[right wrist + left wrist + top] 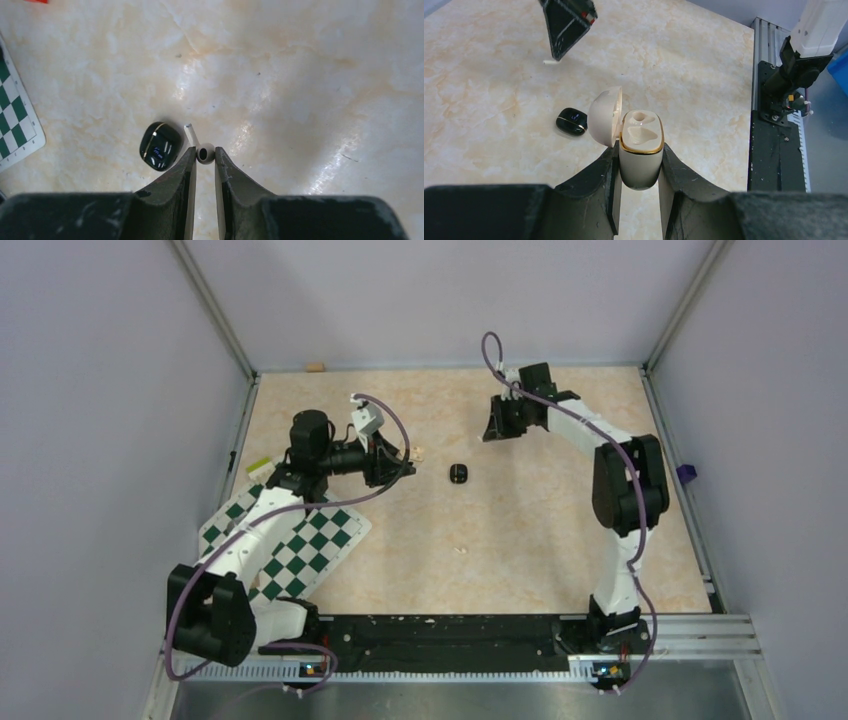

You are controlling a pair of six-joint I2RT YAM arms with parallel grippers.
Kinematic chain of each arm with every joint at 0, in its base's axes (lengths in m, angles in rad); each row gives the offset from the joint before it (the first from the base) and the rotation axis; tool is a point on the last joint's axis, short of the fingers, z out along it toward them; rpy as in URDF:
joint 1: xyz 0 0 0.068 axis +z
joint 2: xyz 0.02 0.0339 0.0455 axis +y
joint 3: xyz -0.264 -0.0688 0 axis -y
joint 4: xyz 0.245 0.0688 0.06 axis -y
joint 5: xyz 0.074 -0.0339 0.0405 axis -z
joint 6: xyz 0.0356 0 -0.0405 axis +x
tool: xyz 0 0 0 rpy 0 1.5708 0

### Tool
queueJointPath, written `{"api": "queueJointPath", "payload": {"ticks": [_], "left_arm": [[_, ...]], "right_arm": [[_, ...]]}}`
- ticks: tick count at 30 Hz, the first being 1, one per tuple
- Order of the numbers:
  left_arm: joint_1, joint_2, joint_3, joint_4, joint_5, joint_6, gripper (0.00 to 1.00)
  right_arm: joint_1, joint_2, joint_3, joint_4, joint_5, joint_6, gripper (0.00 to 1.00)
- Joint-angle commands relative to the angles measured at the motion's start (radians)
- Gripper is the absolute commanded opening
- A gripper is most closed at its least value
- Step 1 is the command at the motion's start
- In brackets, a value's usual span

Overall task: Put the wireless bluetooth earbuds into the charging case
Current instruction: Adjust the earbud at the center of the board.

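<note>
The charging case is cream-white with a gold rim. It stands upright between the fingers of my left gripper, which is shut on its body. Its lid hangs open to the left and both wells are bare. From above, the case sits at the tip of the left gripper, left of centre. My right gripper is shut on the head of a small white earbud, whose stem points away. The right gripper is low over the table. The other earbud lies on the table.
A glossy black rounded piece with a thin gold line lies on the marble-look table just left of the right fingers, between the two grippers. A green-and-white chequered mat lies under the left arm. The other white earbud lies nearer the front.
</note>
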Motion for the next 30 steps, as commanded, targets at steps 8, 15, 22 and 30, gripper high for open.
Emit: {"api": "queueJointPath", "payload": {"ticks": [8, 15, 22, 30], "left_arm": [[0.003, 0.033, -0.009, 0.095, -0.023, -0.050, 0.00], [0.002, 0.031, -0.010, 0.105, -0.022, -0.085, 0.00], [0.003, 0.023, -0.012, 0.105, -0.031, -0.083, 0.00], [0.003, 0.018, -0.015, 0.107, -0.033, -0.082, 0.00]], "right_arm": [[0.110, -0.486, -0.330, 0.222, 0.173, -0.500, 0.18], [0.157, -0.647, -0.580, 0.256, 0.150, -0.742, 0.18], [0.230, -0.693, -0.750, 0.258, 0.163, -0.881, 0.19], [0.310, -0.630, -0.845, 0.364, 0.304, -0.931, 0.20]]}}
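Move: The right hand already holds the earbud some 5 cm above the table. The clear middle of the board where it is heading lies about 17 cm back, 2 cm to its right and 5 cm below. The black case stands about 6 cm back and 6 cm left of the hand, 4 cm below; the other earbud lies about 22 cm back, 6 cm left, 5 cm below. From the left hand, that clear spot is about 16 cm right, level fore-and-aft, 22 cm below. With the earbud still at its fingertips, the right hand lifts about 11 cm while starting to draw back, then swings about 16 cm towards its base and sinks steeply, passing to the right of the black case to end low over the clear middle of the board. The hand rolls some 65 degrees counter-clockwise around its fingers' line; the finger gap hardly changes. ##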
